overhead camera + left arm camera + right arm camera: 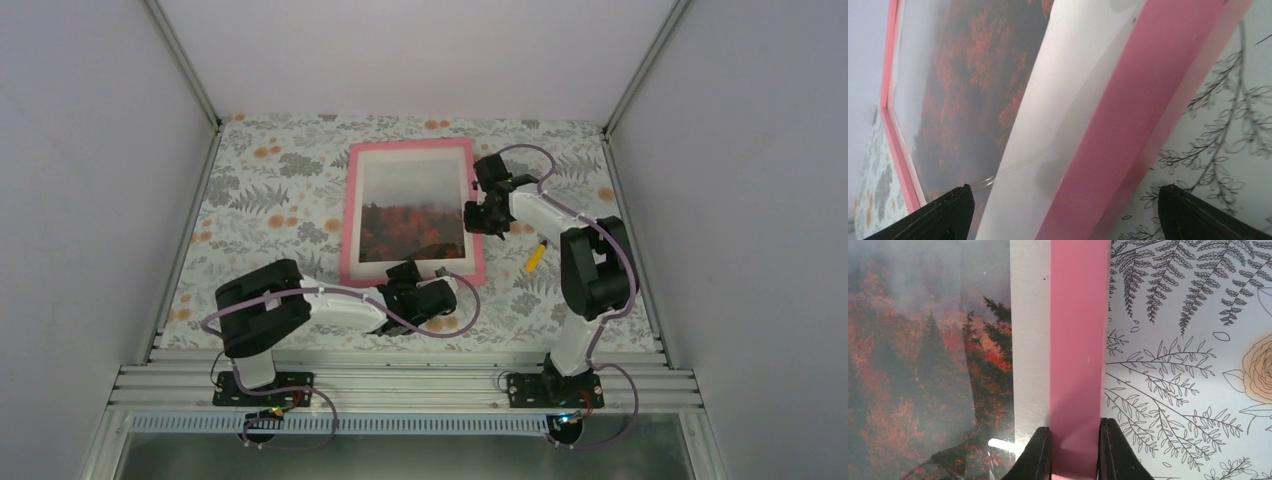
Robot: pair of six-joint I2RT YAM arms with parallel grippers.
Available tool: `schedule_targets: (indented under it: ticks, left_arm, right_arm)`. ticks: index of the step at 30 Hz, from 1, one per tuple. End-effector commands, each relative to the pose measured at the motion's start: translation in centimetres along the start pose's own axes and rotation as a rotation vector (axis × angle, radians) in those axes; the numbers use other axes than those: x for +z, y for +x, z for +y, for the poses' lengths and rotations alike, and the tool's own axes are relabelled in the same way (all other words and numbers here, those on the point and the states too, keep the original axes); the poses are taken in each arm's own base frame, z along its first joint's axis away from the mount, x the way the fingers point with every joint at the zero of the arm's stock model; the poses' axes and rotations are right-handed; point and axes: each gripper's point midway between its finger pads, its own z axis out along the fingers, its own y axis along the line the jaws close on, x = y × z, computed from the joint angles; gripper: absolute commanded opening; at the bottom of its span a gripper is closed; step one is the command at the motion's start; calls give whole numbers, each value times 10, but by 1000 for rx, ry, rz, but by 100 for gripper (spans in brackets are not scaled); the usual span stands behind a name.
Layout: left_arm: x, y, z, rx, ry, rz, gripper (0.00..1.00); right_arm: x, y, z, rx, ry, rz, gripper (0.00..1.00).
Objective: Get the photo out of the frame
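The pink frame [346, 220] lies flat in the middle of the floral table, with the photo [410, 215] of red-orange trees under a misty sky inside it. My right gripper [478, 215] sits at the frame's right rail. In the right wrist view this gripper [1074, 440] is shut on the pink rail [1078, 340], one finger on each side, and the photo [923, 365] lies to the left. My left gripper [408, 275] hovers at the frame's near edge. The left wrist view has this gripper [1066, 200] wide open, straddling the rail [1128, 125] and the photo's [973, 90] white margin.
A small yellow object [536, 257] lies on the floral tablecloth [260, 190] right of the frame, beside the right arm. White walls close in the table on three sides. An aluminium rail [400, 380] runs along the near edge.
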Motion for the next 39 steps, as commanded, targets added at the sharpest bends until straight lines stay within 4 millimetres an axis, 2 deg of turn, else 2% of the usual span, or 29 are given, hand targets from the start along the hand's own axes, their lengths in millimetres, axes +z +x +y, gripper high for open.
schedule_targets:
  ticks: [1, 6, 13, 17, 20, 22, 25, 30, 35, 39]
  left_arm:
    - [4, -6, 11, 19, -109, 2, 90]
    - [9, -8, 14, 7, -148, -9, 84]
    - [3, -11, 24, -36, -187, -22, 61]
    - [-6, -12, 34, -73, -201, -31, 49]
    - [-13, -13, 40, -106, -207, -48, 44]
    - [-16, -13, 42, -128, -207, -57, 42]
    - [-19, -14, 46, -164, -211, -66, 41]
    - [-24, -20, 53, -229, -224, -80, 40]
    - [-34, -30, 64, -323, -238, -117, 35]
    - [-44, -37, 76, -385, -254, -145, 32]
  right_arm:
    - [-31, -18, 27, -3, -151, -70, 5]
    - [-38, -20, 36, -3, -216, -72, 5]
    - [-42, -20, 35, 26, -254, -85, 9]
    - [-48, -20, 33, 65, -311, -99, 19]
    - [-50, -20, 31, 96, -371, -101, 31]
    - [-61, -19, 34, 100, -442, -116, 37]
    - [-60, -13, 36, 109, -519, -97, 44]
    - [-62, 2, 41, 121, -654, -78, 50]
    - [-97, 0, 46, 73, -750, -167, 61]
    - [-144, -10, 49, 15, -772, -297, 68]
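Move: The frame's near rail is right at the left hand's open fingers, its middle about 1 cm ahead and 1 cm below. From that hand the photo's middle is roughly 15 cm ahead and level sideways, and the right rail's middle some 15 cm ahead and 14 cm to the right. The right hand already pinches the right rail; from it the near rail's middle lies about 12 cm back and 14 cm left, the yellow cutter 7 cm back, 13 cm right and 5 cm below. The left hand eases about 1.5 cm forward, its fingers tipping up some 10 degrees, and closes on the near rail, one finger over the mat side and the other outside the frame, then raises it about 4 cm with a small drift left. The right hand keeps its pinch while it creeps up a little, then opens and lets go of the right rail, rising to about 8 cm and drawing back 3.5 cm as it rolls some 40 degrees so its fingers point more to the left. ##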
